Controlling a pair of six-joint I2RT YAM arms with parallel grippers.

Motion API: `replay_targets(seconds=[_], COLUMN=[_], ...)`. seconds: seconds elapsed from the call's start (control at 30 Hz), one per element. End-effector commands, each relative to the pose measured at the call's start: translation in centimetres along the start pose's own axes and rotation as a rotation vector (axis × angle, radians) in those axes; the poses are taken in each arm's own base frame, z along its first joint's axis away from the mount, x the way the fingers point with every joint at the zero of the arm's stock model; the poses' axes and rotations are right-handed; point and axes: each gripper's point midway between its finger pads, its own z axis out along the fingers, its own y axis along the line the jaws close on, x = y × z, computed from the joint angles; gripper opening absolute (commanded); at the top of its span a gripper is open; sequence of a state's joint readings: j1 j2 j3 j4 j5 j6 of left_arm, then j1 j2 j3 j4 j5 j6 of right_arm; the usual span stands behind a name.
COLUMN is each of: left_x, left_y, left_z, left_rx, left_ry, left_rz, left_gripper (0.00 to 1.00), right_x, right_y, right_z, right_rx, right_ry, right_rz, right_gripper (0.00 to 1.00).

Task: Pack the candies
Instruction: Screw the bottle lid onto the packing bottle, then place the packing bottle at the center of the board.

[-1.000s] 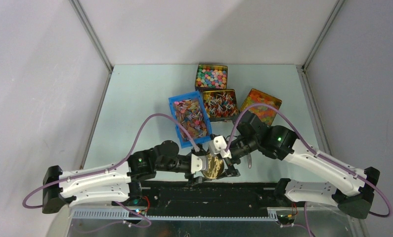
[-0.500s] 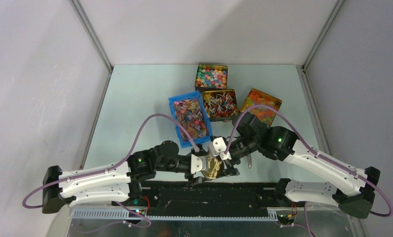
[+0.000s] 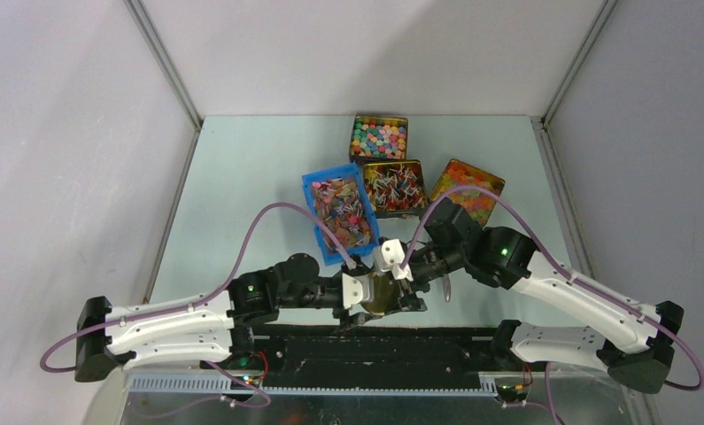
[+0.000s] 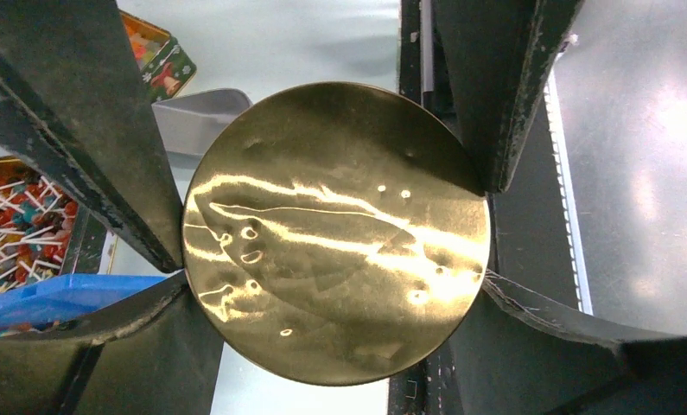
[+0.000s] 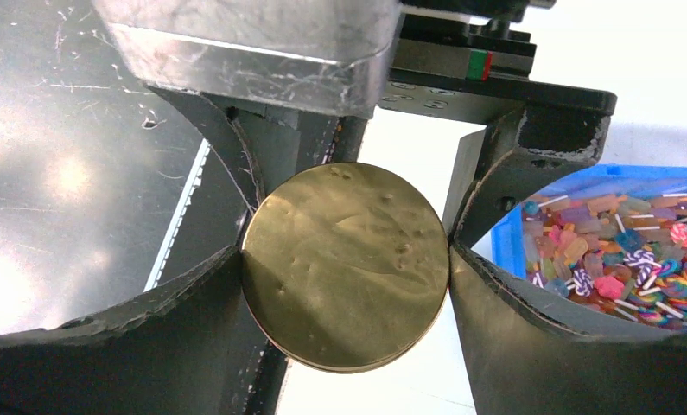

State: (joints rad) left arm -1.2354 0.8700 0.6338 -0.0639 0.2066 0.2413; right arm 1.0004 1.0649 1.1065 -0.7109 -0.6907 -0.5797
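A round gold tin [image 3: 382, 294] hangs just above the table's near edge, between both arms. My left gripper [image 3: 366, 297] is shut on it, a finger pressed to each side of its rim [image 4: 331, 233]. From the other side my right gripper [image 3: 399, 285] is shut on the same tin, both fingers touching its edge [image 5: 346, 242]. The tin's inside is hidden. The candies [image 3: 342, 212], small mixed-colour wrapped sweets, fill a blue crate [image 3: 310, 190] behind the tin; they also show in the right wrist view [image 5: 620, 251].
Three square tins stand behind the crate: one of pastel balls [image 3: 379, 137], one of stick sweets [image 3: 394, 188], one of orange jelly pieces [image 3: 468, 188]. A grey scoop [image 3: 445, 288] lies right of the grippers. A black rail [image 3: 375, 341] runs along the near edge.
My right gripper has narrowed its jaws onto the gold tin and shifted slightly left. The tin has tipped, showing less of its face from above. The left arm has moved slightly.
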Motion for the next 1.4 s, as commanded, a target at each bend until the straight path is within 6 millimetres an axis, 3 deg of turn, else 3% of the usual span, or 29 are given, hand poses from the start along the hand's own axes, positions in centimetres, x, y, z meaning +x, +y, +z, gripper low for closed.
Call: replay_targets(seconds=[0.0,0.53,0.9,1.37], left_x=[-7.3,-8.2,-9.0,-5.3], left_y=[4.5,7.7,7.7,6.1], left_z=[-1.4,-2.5,-2.4,-1.8], left_rx=[-0.227,-0.411,-0.398,-0.333], left_ry=[-0.257,-0.263,-0.273,-0.178], left_rz=[-0.037,-0.092,-0.063,-0.044], left_gripper=[0.38,0.35,0.36,0.46], right_x=[0.2,-0.8,0.0,3.4], right_y=[-1.0,-2.7,-2.9,-2.9], right_z=[0.1,0.0,0.2,1.7], right_rx=[0.063,0.171,0.213,0.26], right_ry=[0.026,-0.002,0.024,-0.057], right_rz=[0.057,0.116,0.134,0.134], right_gripper=[0.72,0.68,0.67,0.67])
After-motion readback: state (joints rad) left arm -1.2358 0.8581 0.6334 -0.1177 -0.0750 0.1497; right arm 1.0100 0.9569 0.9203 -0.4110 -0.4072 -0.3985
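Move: The bottle lid sits between the right fingers, practically at that hand's point, with the bottle's middle about 6 cm below. The left hand grips the bottle just beneath, the lid some 3 cm above and 1 cm to its right. Of the lid, the blue candy tray lies about 23 cm ahead and 9 cm left, the lollipop tin 30 cm ahead and 4 cm right, the scoop 14 cm ahead and 15 cm right, all some 20 cm lower. Still pinching the lid's rim, the right hand turns it clockwise by nearly 20 degrees while the left, fingers on the bottle beneath, swings about as far counter-clockwise. Both travel forward some 4 cm together, then dip slightly at the end; the left also draws 2 cm to its left, its fingers narrowing clearly around the bottle's near side as the right keeps its gap. ##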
